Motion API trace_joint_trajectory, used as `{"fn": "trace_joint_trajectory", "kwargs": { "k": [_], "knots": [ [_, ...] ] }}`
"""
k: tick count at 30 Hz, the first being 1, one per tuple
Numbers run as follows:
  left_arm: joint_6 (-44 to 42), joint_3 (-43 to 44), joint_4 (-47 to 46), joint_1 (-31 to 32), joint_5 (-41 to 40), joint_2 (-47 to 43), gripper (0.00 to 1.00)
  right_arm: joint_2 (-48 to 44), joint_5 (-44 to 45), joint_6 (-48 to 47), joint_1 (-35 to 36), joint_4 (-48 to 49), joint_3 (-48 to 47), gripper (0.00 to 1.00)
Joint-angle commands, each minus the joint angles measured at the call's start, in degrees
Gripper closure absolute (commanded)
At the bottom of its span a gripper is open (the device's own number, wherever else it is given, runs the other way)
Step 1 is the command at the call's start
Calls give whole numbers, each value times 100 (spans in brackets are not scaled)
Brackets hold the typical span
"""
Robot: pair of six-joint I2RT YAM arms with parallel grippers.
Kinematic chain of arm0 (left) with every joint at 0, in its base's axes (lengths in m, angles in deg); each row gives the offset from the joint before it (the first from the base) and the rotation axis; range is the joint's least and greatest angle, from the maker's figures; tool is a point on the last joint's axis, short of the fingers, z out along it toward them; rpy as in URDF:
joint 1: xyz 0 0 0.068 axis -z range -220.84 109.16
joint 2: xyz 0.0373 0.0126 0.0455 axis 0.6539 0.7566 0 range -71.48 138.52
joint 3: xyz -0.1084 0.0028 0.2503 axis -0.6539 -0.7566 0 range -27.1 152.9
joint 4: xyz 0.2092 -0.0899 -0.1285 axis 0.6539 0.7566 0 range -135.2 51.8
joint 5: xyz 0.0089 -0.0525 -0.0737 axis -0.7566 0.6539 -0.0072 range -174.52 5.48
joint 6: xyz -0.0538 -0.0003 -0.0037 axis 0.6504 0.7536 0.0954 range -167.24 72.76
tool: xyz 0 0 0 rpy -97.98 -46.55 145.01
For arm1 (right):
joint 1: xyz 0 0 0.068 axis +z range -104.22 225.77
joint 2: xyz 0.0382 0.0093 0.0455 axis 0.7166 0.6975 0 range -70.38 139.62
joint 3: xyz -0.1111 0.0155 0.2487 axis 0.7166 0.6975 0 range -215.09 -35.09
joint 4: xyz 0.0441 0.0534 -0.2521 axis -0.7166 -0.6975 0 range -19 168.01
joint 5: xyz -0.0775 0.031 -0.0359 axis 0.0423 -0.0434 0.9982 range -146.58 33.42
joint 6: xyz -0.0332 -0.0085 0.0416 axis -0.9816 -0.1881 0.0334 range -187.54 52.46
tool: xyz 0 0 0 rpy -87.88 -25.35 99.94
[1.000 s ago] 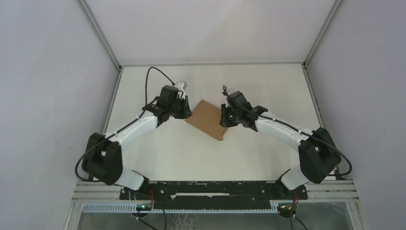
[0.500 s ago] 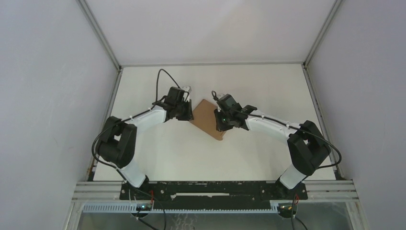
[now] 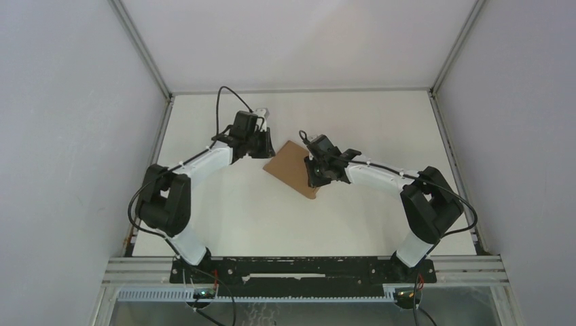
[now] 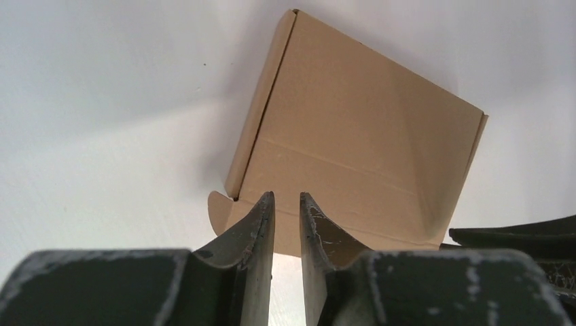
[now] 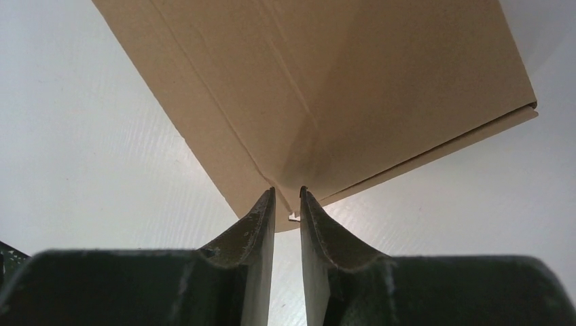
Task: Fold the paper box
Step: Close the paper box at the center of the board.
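Observation:
The paper box (image 3: pixel 293 168) is a flat, closed brown cardboard mailer lying on the white table between the two arms. In the left wrist view the box (image 4: pixel 353 136) lies just beyond my left gripper (image 4: pixel 286 197), with a small rounded flap (image 4: pixel 219 207) sticking out at its near corner. My left gripper (image 3: pixel 263 148) sits at the box's far-left edge, jaws almost together and empty. My right gripper (image 3: pixel 314 170) is over the box's right edge. In the right wrist view its tips (image 5: pixel 287 191) hover at the near corner of the box (image 5: pixel 326 81), nearly closed and holding nothing.
The white table (image 3: pixel 380 129) is bounded by metal frame rails at the left (image 3: pixel 157 146), right (image 3: pixel 443 136) and back. A black cable (image 3: pixel 221 102) loops above the left wrist. The arm bases stand at the near edge (image 3: pixel 299 266).
The left arm has folded in and its gripper has moved slightly toward the far left of the box. The right gripper has moved down over the box's right edge. The box has stayed put.

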Motion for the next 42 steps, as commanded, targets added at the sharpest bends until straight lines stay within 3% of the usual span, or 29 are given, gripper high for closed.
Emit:
{"fn": "trace_joint_trajectory", "kwargs": {
  "k": [1, 20, 42],
  "knots": [
    [-171, 405, -73, -60, 106, 260, 75, 86, -50, -94, -36, 202, -190, 73],
    [-31, 68, -671, -87, 361, 1196, 77, 128, -199, -62, -128, 345, 60, 73],
    [-60, -275, -628, -87, 357, 736, 77, 365, -165, -112, -145, 416, 342, 73]
  ]
}}
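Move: The closed paper box lies askew between my hands. Its middle is level with my left hand, about 9 cm to the right and 7 cm below; the box's left corner, with its rounded tab, is about 1 cm ahead and 4 cm to the left. From my right hand the box's middle is some 7 cm ahead, 4 cm left and 4 cm lower, and the box's near corner is about 3 cm back, directly in line. I lower my left hand about 5 cm onto the lid's left end, near the front fold, edging it forward and right by under 2 cm late in the descent, then keep it there. My right hand sinks some 2 cm in two small steps to bear down on the lid beside the near corner. Both grippers keep their narrow gap and pinch nothing. ##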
